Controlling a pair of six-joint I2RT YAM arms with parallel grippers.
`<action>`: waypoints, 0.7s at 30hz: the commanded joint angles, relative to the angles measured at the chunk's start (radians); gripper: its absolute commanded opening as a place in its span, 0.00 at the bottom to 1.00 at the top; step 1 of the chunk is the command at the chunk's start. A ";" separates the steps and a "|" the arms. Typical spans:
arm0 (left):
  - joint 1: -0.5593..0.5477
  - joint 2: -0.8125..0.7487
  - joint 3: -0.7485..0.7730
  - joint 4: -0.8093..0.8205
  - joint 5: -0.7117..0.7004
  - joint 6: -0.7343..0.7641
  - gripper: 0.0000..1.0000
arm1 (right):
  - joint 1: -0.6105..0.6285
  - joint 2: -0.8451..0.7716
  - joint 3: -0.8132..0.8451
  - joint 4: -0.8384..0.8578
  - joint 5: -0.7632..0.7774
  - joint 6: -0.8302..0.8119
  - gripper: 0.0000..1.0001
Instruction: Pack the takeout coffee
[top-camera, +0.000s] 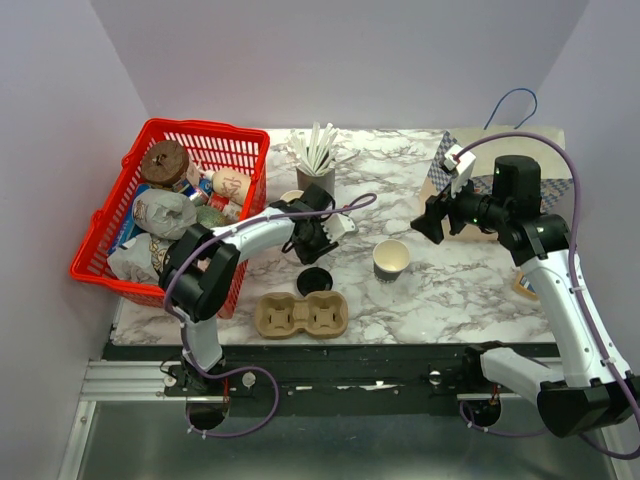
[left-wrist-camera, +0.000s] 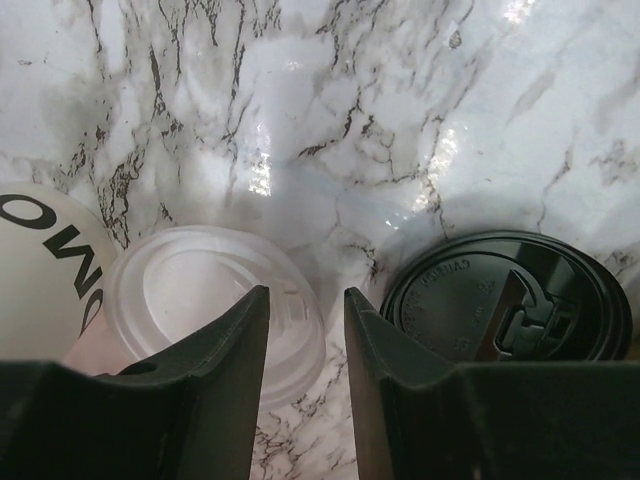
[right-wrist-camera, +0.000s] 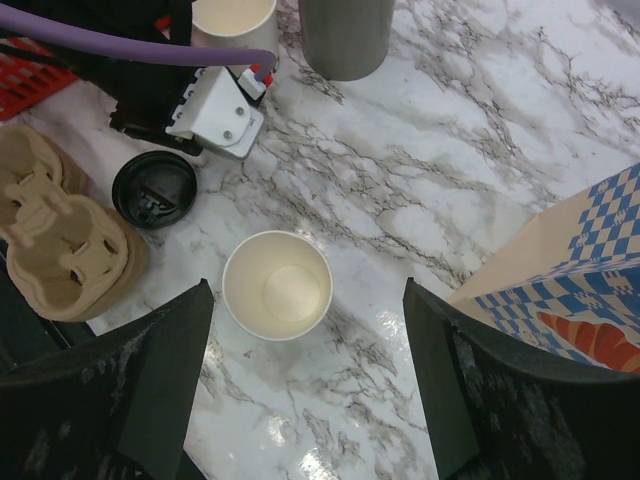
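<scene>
The takeout coffee cup (top-camera: 389, 268), dark-bodied and pale inside (right-wrist-camera: 277, 285), stands upright on the marble table with no lid on it. A translucent white lid (left-wrist-camera: 190, 290) lies flat on the table beside a black lid (left-wrist-camera: 510, 300). My left gripper (left-wrist-camera: 305, 292) hangs low between the two lids. It is open with nothing between its fingers, and its left fingertip sits over the white lid's edge. My right gripper (right-wrist-camera: 307, 283) hovers wide open above the open cup, empty. In the top view the left gripper (top-camera: 322, 238) hides the white lid.
A cream cup with dark lettering (left-wrist-camera: 40, 260) stands left of the white lid. A cardboard cup carrier (top-camera: 300, 314) lies near the front edge. The red basket (top-camera: 200, 128) of goods is at the left, a grey holder of sticks (top-camera: 316, 178) behind, and a blue-checked paper bag (right-wrist-camera: 590, 260) at the right.
</scene>
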 joint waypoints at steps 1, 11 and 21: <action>-0.005 0.038 0.040 0.028 -0.044 -0.032 0.41 | 0.000 0.007 -0.004 0.022 0.002 0.011 0.86; -0.005 0.029 0.039 -0.007 -0.050 -0.043 0.10 | 0.000 0.007 -0.011 0.027 0.002 0.011 0.86; -0.007 -0.133 0.135 -0.231 0.229 -0.078 0.00 | -0.002 -0.019 0.024 -0.067 0.030 -0.014 0.86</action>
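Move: The clear lid lies flat on the table, its middle roughly 3 cm ahead of my left fingertips, 2 cm left and 1 cm down, its back rim already between the open fingers. The black lid is some 7 cm back and 3 cm right of that hand; the standing cup is about 10 cm ahead, 1 cm left. From my right hand the clear lid is about 5 cm ahead, 26 cm left and 25 cm below. With my left hand I ease about 1 cm forward and slightly down over the back rim of the clear lid while shutting the half-open fingers completely, pinching the rim between the tips. Then I draw back a good 2 cm towards the black lid and lift some 3 cm, the wrist turning hardly at all and the fingers kept shut. ##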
